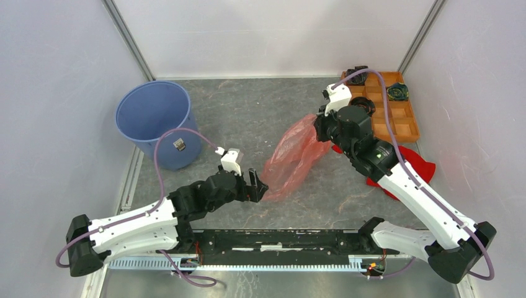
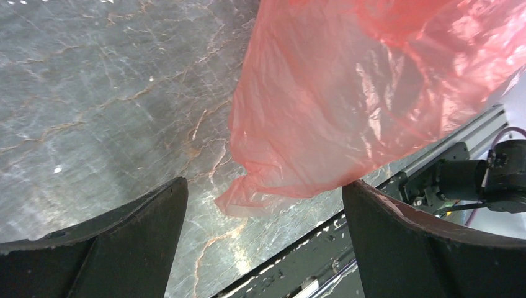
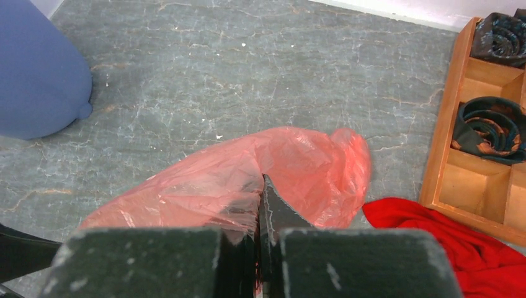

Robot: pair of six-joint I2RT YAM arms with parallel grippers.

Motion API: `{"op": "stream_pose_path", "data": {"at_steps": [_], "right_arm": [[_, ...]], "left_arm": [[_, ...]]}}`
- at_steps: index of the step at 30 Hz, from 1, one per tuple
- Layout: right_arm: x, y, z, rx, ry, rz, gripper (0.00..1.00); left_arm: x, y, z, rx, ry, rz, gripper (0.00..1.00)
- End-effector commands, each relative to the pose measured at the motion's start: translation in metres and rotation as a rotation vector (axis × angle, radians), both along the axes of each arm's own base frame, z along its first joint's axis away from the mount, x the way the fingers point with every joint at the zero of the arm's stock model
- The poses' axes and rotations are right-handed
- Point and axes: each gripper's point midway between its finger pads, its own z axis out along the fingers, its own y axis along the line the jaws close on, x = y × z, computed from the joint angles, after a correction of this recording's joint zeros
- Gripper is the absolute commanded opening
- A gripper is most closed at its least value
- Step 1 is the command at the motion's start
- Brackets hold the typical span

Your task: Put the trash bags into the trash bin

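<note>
The trash bag, thin crinkly translucent red-pink film, hangs slanting from upper right to lower left over the table's middle. My right gripper is shut on its upper end; in the right wrist view the film bunches between the closed fingers. My left gripper stands open at the bag's lower end; the left wrist view shows the bag's tip drooping between the wide-apart fingers, touching neither. The trash bin, a round blue bucket, stands upright at the far left with nothing visible inside.
An orange compartmented tray holding dark coiled items sits at the far right. A solid red cloth lies under the right arm beside it. The black mounting rail runs along the near edge.
</note>
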Motion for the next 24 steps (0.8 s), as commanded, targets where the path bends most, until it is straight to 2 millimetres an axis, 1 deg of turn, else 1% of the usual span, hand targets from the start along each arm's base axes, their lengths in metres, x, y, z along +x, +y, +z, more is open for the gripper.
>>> {"op": "stream_pose_path", "data": {"at_steps": [1,3,6,8,10,11,12,14,15,17,18,19,20,21,22,23,24], "right_arm": [[-0.001,-0.003,0.035,0.036,-0.056,0.010,0.00],[0.000,-0.001,0.040,0.045,-0.062,0.019,0.01],[0.000,0.001,0.050,0.058,-0.074,0.031,0.00],[0.000,0.000,0.054,0.060,-0.079,0.032,0.00],[-0.001,0.001,0.054,0.063,-0.080,0.038,0.00],[-0.002,0.001,0.054,0.065,-0.080,0.042,0.00],[-0.002,0.001,0.051,0.066,-0.075,0.045,0.00],[-0.004,0.000,0.045,0.062,-0.069,0.048,0.00],[-0.005,-0.002,0.040,0.058,-0.069,0.046,0.00],[-0.007,-0.008,0.018,0.026,-0.054,0.031,0.00],[-0.007,-0.013,-0.002,-0.008,-0.036,0.016,0.00],[-0.009,-0.020,-0.025,-0.046,-0.018,-0.007,0.00],[-0.008,-0.029,-0.045,-0.076,-0.005,-0.042,0.00],[-0.007,-0.038,-0.067,-0.112,0.016,-0.074,0.00],[-0.006,-0.044,-0.085,-0.131,0.035,-0.097,0.01],[-0.004,-0.047,-0.097,-0.142,0.050,-0.100,0.00],[0.001,-0.045,-0.102,-0.140,0.057,-0.095,0.00]], "left_arm": [[0.005,-0.026,0.025,-0.239,-0.039,-0.007,1.00],[-0.002,-0.035,0.024,-0.281,-0.048,-0.069,1.00],[-0.004,-0.037,0.011,-0.283,-0.032,-0.080,1.00],[-0.005,-0.040,0.010,-0.310,-0.040,-0.096,0.98],[-0.002,-0.042,0.008,-0.306,-0.049,-0.092,0.95],[0.003,-0.042,0.006,-0.284,-0.050,-0.069,0.93],[0.011,-0.040,0.000,-0.244,-0.045,-0.035,0.88],[0.021,-0.040,-0.003,-0.197,-0.035,-0.008,0.74],[0.026,-0.040,-0.004,-0.184,-0.031,0.002,0.64],[0.039,-0.035,-0.003,-0.162,-0.024,0.052,0.43],[0.047,-0.028,-0.005,-0.147,-0.015,0.096,0.31],[0.056,-0.020,-0.005,-0.135,-0.005,0.137,0.23],[0.066,-0.012,-0.004,-0.135,0.002,0.176,0.18],[0.077,-0.006,0.000,-0.149,0.010,0.207,0.15],[0.090,0.003,0.000,-0.162,0.024,0.241,0.13],[0.104,0.008,0.007,-0.185,0.030,0.270,0.11],[0.124,0.016,0.011,-0.202,0.039,0.306,0.10]]}}
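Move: The trash bag, still pinched by the right fingers, hangs with its loose lower end roughly 1 cm ahead of the left hand, 3 cm to its right and 3 cm lower; the trash bin is some 17 cm ahead and 28 cm left of the left hand. From the right hand that loose end lies about 14 cm back, 14 cm left and 18 cm below, with the red cloth about level with it and 26 cm right, and the wooden tray some 19 cm ahead and 25 cm right. The left hand, fingers wide open, eases some 3 cm right and 3 cm down onto the bag's loose end, tilting its left side down about 10 degrees, then closes on the film and, still closing, sweeps forward about 7 cm while swinging back left and turning roughly 10 degrees counter-clockwise. The right hand keeps its pinch, first rising about 3 cm, then dropping quickly some 10 cm and drifting about 3 cm right, away from the left hand's side. ##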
